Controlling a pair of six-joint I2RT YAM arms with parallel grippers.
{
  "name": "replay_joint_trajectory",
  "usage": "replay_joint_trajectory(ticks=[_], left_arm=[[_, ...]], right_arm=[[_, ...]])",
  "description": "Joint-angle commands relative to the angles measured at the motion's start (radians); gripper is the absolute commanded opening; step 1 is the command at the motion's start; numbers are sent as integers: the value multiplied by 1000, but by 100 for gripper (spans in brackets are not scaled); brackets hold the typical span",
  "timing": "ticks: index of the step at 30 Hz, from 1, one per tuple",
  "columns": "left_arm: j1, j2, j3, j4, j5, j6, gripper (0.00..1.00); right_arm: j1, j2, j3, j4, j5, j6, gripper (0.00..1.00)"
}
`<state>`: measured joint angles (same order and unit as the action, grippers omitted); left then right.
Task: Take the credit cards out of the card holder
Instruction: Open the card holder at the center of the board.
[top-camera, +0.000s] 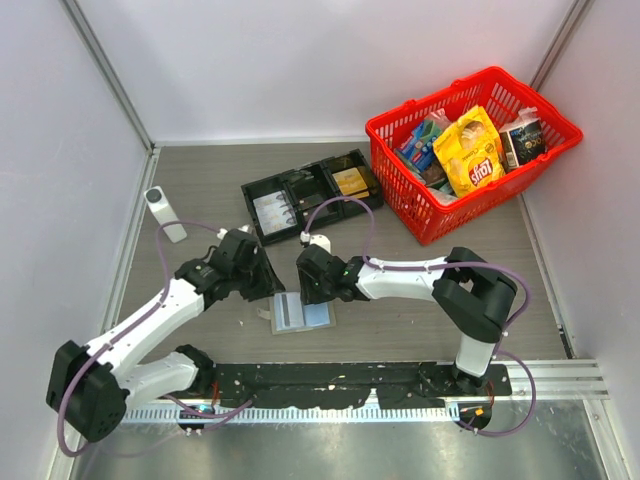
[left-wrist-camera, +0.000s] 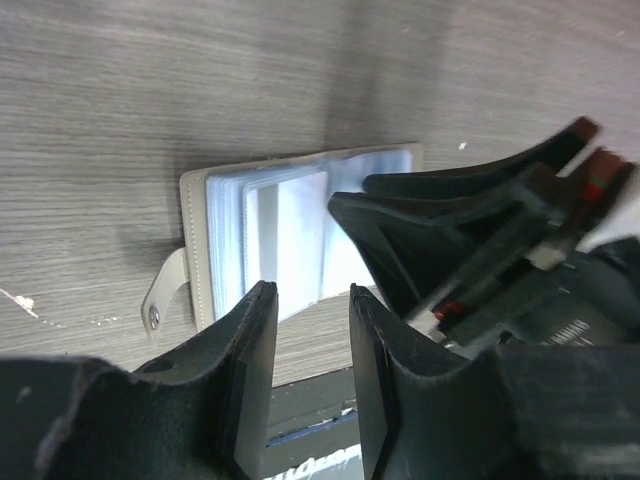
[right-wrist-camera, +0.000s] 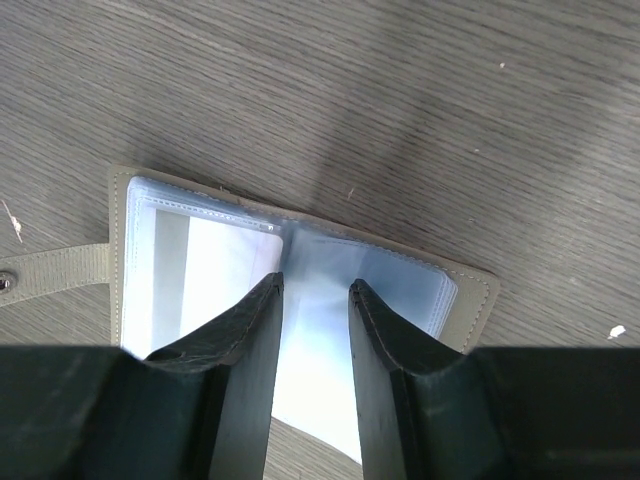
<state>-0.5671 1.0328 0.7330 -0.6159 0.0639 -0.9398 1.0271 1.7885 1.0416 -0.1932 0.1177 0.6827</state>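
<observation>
The card holder (top-camera: 300, 314) lies open and flat on the table between my two grippers, its grey cover (right-wrist-camera: 478, 300) framing clear plastic sleeves. Pale whitish-blue credit cards (right-wrist-camera: 215, 270) show through the sleeves (left-wrist-camera: 290, 230). A strap with a snap (left-wrist-camera: 160, 300) sticks out of one side. My left gripper (top-camera: 268, 290) (left-wrist-camera: 310, 290) hovers just short of the holder's edge, jaws apart with the holder's edge in view between them. My right gripper (top-camera: 308, 292) (right-wrist-camera: 315, 282) hangs over the holder's middle fold, its jaws apart on either side of the pale sleeve. Its fingers (left-wrist-camera: 450, 240) crowd into the left wrist view.
A long black compartmented tray (top-camera: 300, 195) with a gold-yellow rectangle (top-camera: 352, 181) lies behind the holder. A red basket (top-camera: 470, 205) of snack packs stands at the back right. A small white device (top-camera: 165, 212) lies at the left. The black base rail (top-camera: 350, 385) runs along the near edge.
</observation>
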Motion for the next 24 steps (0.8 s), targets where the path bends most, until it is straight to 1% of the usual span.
replay_joint_trajectory(ticks=[1,10,19,24], left_arm=[[4,56,-46,108,60,-7,37],[3,130,-101,196,65,-4,36],[3,199,-110,205,42,7,35],[3,211,-115,199,28,9,35]], right_arm=[[-7,18,-46,-41,17,-15,38],[-9,17,-68,-29,16,-6,38],[-9,20,-63,-26,13,-6,38],[-13,20,-66,-26,14,-6,38]])
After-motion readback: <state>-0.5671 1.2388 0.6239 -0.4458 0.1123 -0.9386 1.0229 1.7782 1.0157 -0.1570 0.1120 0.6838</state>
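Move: Nearly below the left hand lies the open card holder. Its middle is about 5 cm back, 5 cm right and 9 cm down; its strap is about 4 cm back and 4 cm left. The black tray stands some 25 cm ahead and 8 cm right. From the right hand, whose tips are at the right page just beside the fold, the holder's middle is about 2 cm back, 3 cm left and 2 cm below. Coming down fast at first and then more slowly, the left hand sinks about 7 cm onto the holder's left page, fingers still part open and the wrist tipping some 10 degrees steeper. By the end its tips seem to touch that page near its outer edge. The right hand stays put with its half-open fingertips on the right page beside the fold. ##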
